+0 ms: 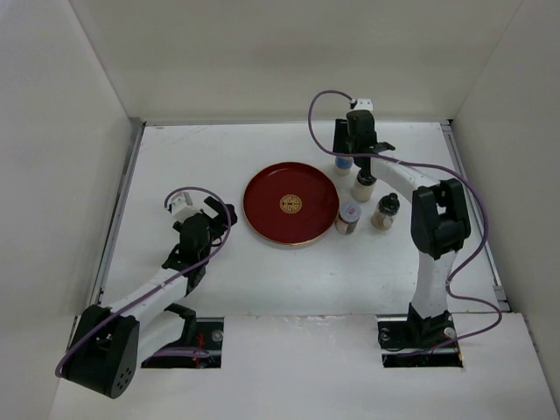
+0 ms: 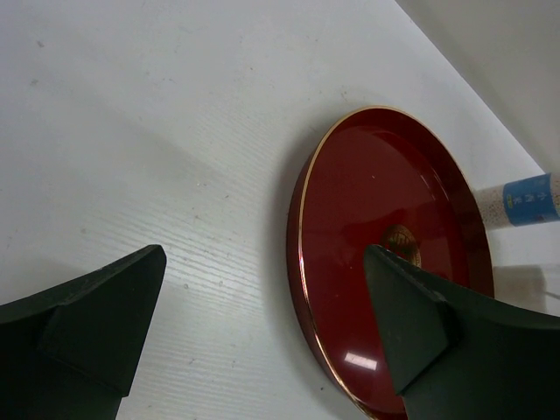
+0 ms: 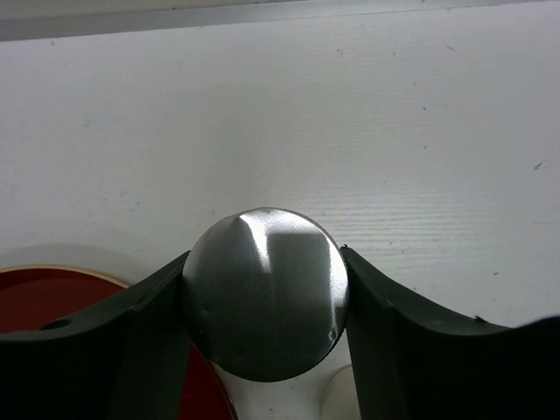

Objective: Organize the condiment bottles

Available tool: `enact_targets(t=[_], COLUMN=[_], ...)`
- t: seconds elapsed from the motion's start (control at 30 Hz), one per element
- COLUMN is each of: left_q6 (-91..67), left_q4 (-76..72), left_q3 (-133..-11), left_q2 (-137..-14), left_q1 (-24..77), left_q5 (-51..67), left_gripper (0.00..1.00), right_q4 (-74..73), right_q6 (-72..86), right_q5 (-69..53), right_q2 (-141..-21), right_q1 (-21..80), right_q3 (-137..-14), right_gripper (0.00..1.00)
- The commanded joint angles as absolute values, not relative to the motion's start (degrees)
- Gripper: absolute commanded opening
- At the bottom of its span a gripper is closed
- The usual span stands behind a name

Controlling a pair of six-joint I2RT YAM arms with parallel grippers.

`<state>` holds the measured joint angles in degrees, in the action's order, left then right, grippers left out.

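My right gripper (image 1: 350,150) is shut on the metal lid (image 3: 265,293) of the taller white bottle with a blue band (image 1: 344,162), just behind the right side of the red tray (image 1: 262,206). That bottle also shows in the left wrist view (image 2: 525,199). A tan dark-capped bottle (image 1: 364,185) stands right in front of it. The short pale-lidded jar (image 1: 348,217) stands at the tray's right rim, and the second tan dark-capped bottle (image 1: 385,211) stands to its right. My left gripper (image 1: 216,219) is open and empty, left of the tray (image 2: 385,227).
White walls enclose the table on the left, back and right. The tray bears nothing and its edge shows in the right wrist view (image 3: 52,297). The right arm's purple cable (image 1: 472,254) loops out along the table's right side.
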<state>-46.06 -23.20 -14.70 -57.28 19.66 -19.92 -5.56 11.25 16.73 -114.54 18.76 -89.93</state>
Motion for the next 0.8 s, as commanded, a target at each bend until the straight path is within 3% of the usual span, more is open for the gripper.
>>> enact_targets(t=[0.0, 0.3, 0.77], left_q6=[-45.3, -45.6, -46.1], left_q4=[-26.9, -27.9, -27.5], left_q3=[-14.3, -14.1, -12.7], left_q2=[-57.8, -57.7, -55.0], left_q1=[19.9, 20.3, 19.1], left_q5=[-19.3, -18.9, -19.7], left_gripper=[1.00, 1.00, 1.00], right_q4=[2.5, 8.0, 8.1], right_q6=[10.1, 6.5, 9.8], right_q5=[20.2, 22.6, 18.5], right_q2=[-109.9, -98.9, -113.8], right_q1=[19.4, 28.3, 41.1], right_q3=[-90.4, -86.1, -95.2], right_gripper=[0.59, 0.56, 0.57])
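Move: The right hand already grips the white-and-blue bottle by its silver lid. The red plate it is bound for has its middle some 16 cm to the left, 13 cm back and roughly 11 cm below. The black-capped shaker stands about 6 cm right and 9 cm back, and the pale-lidded jar about 20 cm straight back. From the idle left hand, the plate's middle lies about 12 cm ahead, 21 cm right and 8 cm below. Keeping its pinch on the lid, the right hand hoists the bottle about 11 cm and sweeps it some 21 cm left, drawing back about 8 cm, then sinks roughly 6 cm over the far left part of the plate. The wrist turns counter-clockwise some 20 degrees on the way; its fingers stay shut on the bottle. ##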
